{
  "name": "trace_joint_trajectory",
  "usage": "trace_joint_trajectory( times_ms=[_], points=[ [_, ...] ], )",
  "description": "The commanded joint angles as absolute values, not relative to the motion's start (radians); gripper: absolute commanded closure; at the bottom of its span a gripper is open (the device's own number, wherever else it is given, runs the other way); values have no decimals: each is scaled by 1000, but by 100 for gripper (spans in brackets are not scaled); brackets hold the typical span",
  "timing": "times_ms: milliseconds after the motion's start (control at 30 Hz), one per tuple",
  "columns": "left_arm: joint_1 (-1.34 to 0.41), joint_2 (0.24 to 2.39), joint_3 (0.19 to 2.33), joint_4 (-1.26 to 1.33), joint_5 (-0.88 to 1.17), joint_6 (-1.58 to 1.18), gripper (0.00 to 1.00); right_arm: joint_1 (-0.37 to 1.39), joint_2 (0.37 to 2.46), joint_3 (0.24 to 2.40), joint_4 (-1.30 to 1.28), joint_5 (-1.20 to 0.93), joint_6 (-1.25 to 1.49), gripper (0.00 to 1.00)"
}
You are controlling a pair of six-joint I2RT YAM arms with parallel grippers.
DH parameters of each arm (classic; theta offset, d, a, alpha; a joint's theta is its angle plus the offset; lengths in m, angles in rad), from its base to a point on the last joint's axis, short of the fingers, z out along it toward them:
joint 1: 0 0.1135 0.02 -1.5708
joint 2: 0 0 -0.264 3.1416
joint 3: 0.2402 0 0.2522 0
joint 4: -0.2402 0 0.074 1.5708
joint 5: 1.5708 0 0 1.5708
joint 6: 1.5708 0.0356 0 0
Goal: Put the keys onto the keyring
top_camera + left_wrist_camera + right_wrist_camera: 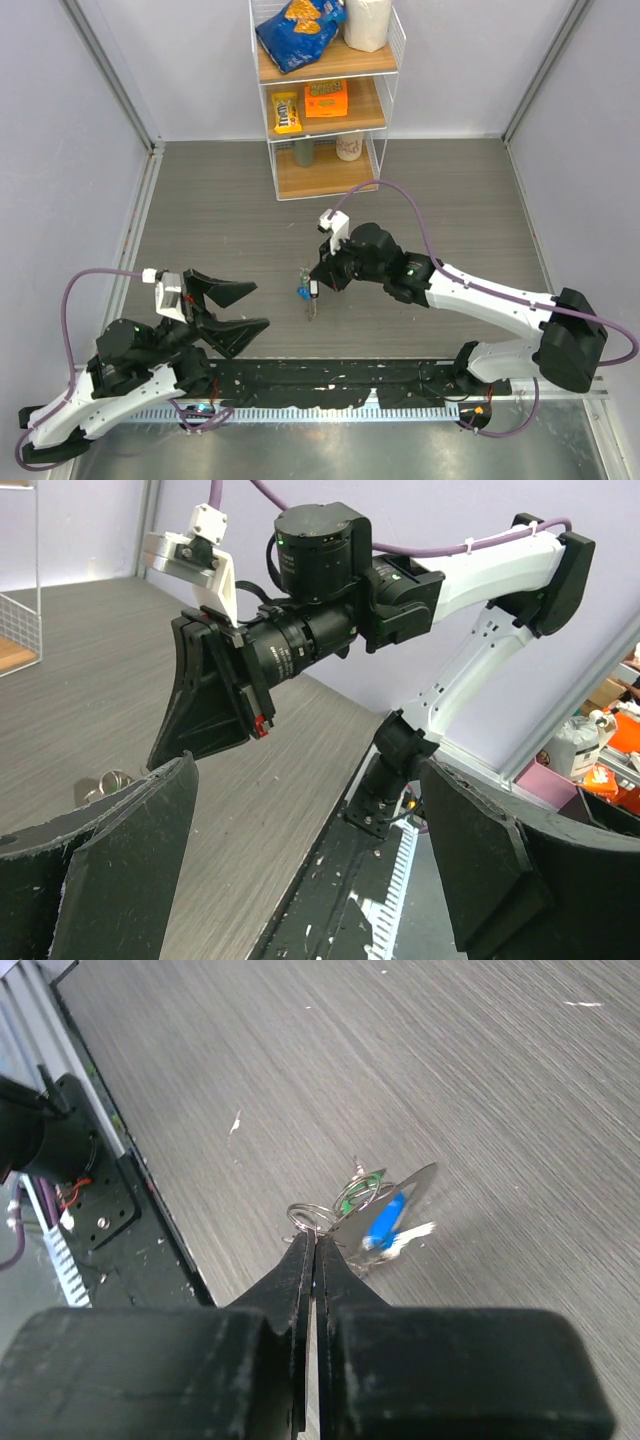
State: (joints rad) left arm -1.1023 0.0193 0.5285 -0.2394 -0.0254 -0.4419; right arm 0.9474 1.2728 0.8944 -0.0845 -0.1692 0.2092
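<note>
My right gripper is shut, its tips pinched on the silvery wire loops of the keyring. The bunch hangs just off the tips, low over the table. In it I see a green-headed key, a blue-headed key and a bare metal blade. From above, the bunch is a small blue and green cluster left of the gripper. My left gripper is open and empty, well to the left of the keys. Its fingers frame the table edge, and silvery rings show beyond them.
A wire shelf rack with snack packs and cups stands at the back centre. A black rail runs along the near table edge between the arm bases. The right arm fills the upper left wrist view.
</note>
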Motion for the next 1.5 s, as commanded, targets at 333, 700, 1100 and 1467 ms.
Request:
trace_joint_trajectory(
  times_ms=[333, 700, 1100, 1467],
  points=[
    [-1101, 12, 525, -268, -63, -448, 0, 815, 1333, 718, 158, 58, 360, 95],
    [-1103, 48, 529, -244, -54, -443, 1, 779, 1295, 603, 179, 188, 402, 91],
    [-1103, 98, 557, -238, -63, -414, 0, 770, 1131, 589, 108, 317, 381, 35],
    [-1101, 181, 650, -353, -178, -347, 0, 769, 890, 728, -84, 521, 422, 5]
  ],
)
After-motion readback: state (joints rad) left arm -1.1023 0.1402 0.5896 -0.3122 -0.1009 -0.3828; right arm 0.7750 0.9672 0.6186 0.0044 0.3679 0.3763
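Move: The keyring with its keys hangs already pinched in the right fingers, its middle some 5 cm below them and about 2 cm to their left. The bare patch of table it is taken to lies about 6 cm ahead of the right hand, 10 cm to its right and 12 cm below. The bottom shelf is some 32 cm ahead, 2 cm right and 10 cm lower. From the empty left hand, that patch is roughly 18 cm ahead, 23 cm right and 26 cm down. The keyring, still pinched at 0.0, is carried right, down and forward by the right hand, about 11 cm down to the table. There the fingers open wide and let go, and the hand rises about 11 cm again, easing farther right; the wrist turns some 40 degrees clockwise overall. The left hand, still open, dips a little and edges about 2 cm forward. ##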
